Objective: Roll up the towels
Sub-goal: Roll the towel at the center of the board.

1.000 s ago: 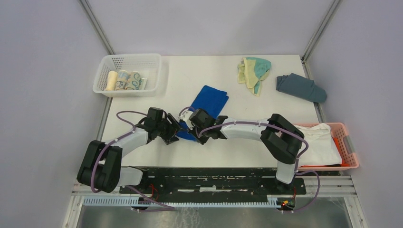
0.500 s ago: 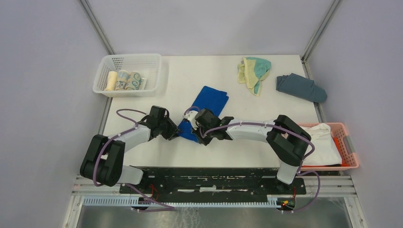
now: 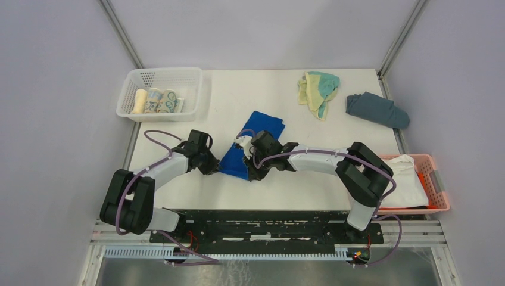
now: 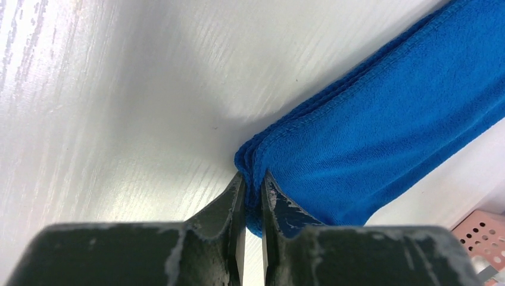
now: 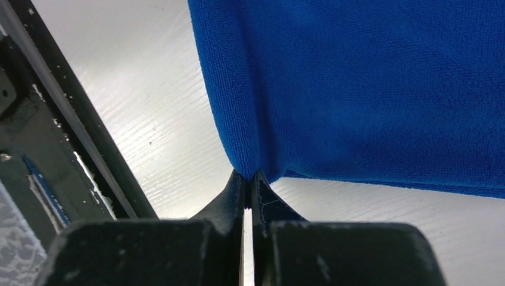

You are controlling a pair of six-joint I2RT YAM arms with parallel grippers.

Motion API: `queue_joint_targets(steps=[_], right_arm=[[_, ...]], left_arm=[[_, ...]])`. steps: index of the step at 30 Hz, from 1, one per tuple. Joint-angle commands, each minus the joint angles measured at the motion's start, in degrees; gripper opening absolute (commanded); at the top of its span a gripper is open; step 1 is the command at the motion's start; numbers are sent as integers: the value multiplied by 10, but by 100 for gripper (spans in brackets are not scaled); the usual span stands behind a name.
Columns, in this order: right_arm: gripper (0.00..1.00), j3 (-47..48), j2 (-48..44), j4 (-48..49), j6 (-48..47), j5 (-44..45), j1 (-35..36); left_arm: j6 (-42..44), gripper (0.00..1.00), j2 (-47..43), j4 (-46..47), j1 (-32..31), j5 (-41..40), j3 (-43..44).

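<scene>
The royal blue towel lies folded on the white table, mid-front. My left gripper pinches its near-left corner; in the left wrist view the layered blue towel edge sits squeezed in the left gripper. My right gripper is shut on the towel's near-right edge; the right wrist view shows the blue towel fold nipped in the right gripper. The pale yellow and teal towel lies crumpled at the back right, untouched.
A white basket with several rolled cloths stands at the back left. A slate grey-blue cloth lies at the far right. A pink basket holding a white cloth sits at the right edge.
My left gripper has closed on the blue towel's near-left corner. Both arms shifted a little and the towel's near end is drawn out between them.
</scene>
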Motion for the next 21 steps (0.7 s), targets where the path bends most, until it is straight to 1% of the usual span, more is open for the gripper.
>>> queue_joint_targets(steps=[1,7,13,17,21], right_arm=[[2,12,18,-4,26,-91,-38],[3,24,54,0,57,-183,-74],[4,32,96,12,100,-235,-105],[4,40,116,15,126,-268,-125],[4,51,129,9,140,-287,-143]], left_arm=[[45,19,-9,-28,2,-47,33],[52,30,9,-23,2,-38,59],[58,39,24,-14,5,-27,72],[63,51,-3,-9,15,-20,58],[74,60,-51,-7,51,2,15]])
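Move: Both hands already pinch the blue towel's rolled near edge by its ends: its middle lies about 6 cm to the left hand's right and 1 cm nearer the base, and about 5 cm to the right hand's left, 1 cm farther out and 2 cm lower. The towel's far end is some 20 cm ahead and 16 cm right of the left hand, or 22 cm ahead and 5 cm right of the right hand. Tilting about 30 degrees, the right hand leans its body forward so its fingers point back towards the base, sinking some 2 cm and shifting slightly right while it keeps its pinch on the towel's right end. The left hand opens its fingers about the left end, letting go as it moves roughly 2 cm forward and a little up. ##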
